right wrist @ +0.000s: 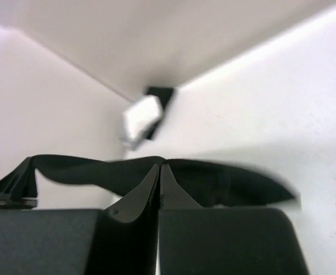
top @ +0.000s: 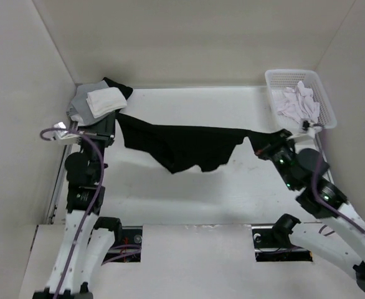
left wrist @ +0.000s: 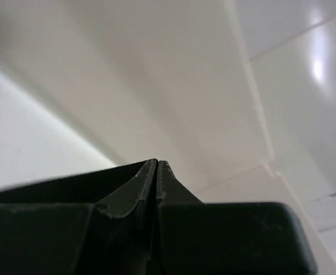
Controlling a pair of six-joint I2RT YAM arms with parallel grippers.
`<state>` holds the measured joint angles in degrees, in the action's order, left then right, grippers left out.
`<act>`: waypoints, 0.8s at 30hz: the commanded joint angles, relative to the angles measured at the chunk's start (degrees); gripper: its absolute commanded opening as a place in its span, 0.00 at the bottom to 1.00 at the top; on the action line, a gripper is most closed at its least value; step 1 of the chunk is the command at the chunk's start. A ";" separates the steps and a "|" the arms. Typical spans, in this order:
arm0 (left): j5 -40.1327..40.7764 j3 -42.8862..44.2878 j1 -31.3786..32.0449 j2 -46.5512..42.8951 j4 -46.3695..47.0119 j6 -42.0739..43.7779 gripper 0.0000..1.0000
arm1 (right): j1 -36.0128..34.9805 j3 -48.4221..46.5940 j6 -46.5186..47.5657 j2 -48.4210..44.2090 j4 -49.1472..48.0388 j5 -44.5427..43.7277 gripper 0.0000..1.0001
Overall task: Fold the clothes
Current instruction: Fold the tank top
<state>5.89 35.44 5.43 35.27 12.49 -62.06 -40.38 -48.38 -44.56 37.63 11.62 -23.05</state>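
The clothes (top: 189, 149), a black sleeveless top, hang stretched in the air above the white table (top: 170, 199), sagging in the middle. My left gripper (top: 115, 121) is shut on the left end, next to the cloth pile. My right gripper (top: 260, 148) is shut on the right end, near the basket. In the right wrist view the black fabric (right wrist: 88, 172) runs across the closed tips of the right gripper (right wrist: 160, 166). In the left wrist view the left gripper (left wrist: 157, 161) has its jaws pressed together, with a dark strip of fabric (left wrist: 53, 192) leading off to the left.
A pile of grey, white and black cloth (top: 98, 99) lies at the back left corner, also seen in the right wrist view as a blurred pile (right wrist: 144, 117). A white basket (top: 326, 103) holding a white cloth bundle (top: 298, 103) stands at the back right. Walls enclose the table.
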 commanded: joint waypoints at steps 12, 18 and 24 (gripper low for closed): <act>1.14 5.00 0.50 -6.02 -19.79 6.34 0.00 | -11.37 -10.69 6.76 -0.11 16.43 -7.83 0.02; -0.18 -2.83 -1.34 13.38 -6.90 4.15 0.00 | 12.79 -1.90 5.62 14.89 0.89 19.05 0.02; -2.28 8.56 -2.14 46.43 7.54 1.77 0.00 | 24.24 -11.27 4.13 44.25 -11.00 29.28 0.01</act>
<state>4.99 36.51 4.08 73.67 8.16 -58.67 -19.25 -53.12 -39.70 74.22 10.81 -2.61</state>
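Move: Both raised hands already pinch the upper corners of the tank top. The clear table it is being taken to is about 5 cm ahead, 14 cm right and 35 cm below the left hand, and about 10 cm ahead, 15 cm left and 33 cm below the right. The folded stack lies some 25 cm ahead of the left hand, 10 cm left and 34 cm down. The laundry basket stands roughly 28 cm ahead of the right hand, 20 cm right and 31 cm down. Back and up together by some 8 cm, then over into a fast swing forward and down, both hands flick the tank top out and carry it down towards the table, keeping their pinch and their spacing. The left drops about 32 cm from its peak, the right 25, each coming forward nearly 20 cm while the fingers tip downward, the left's more steeply. ##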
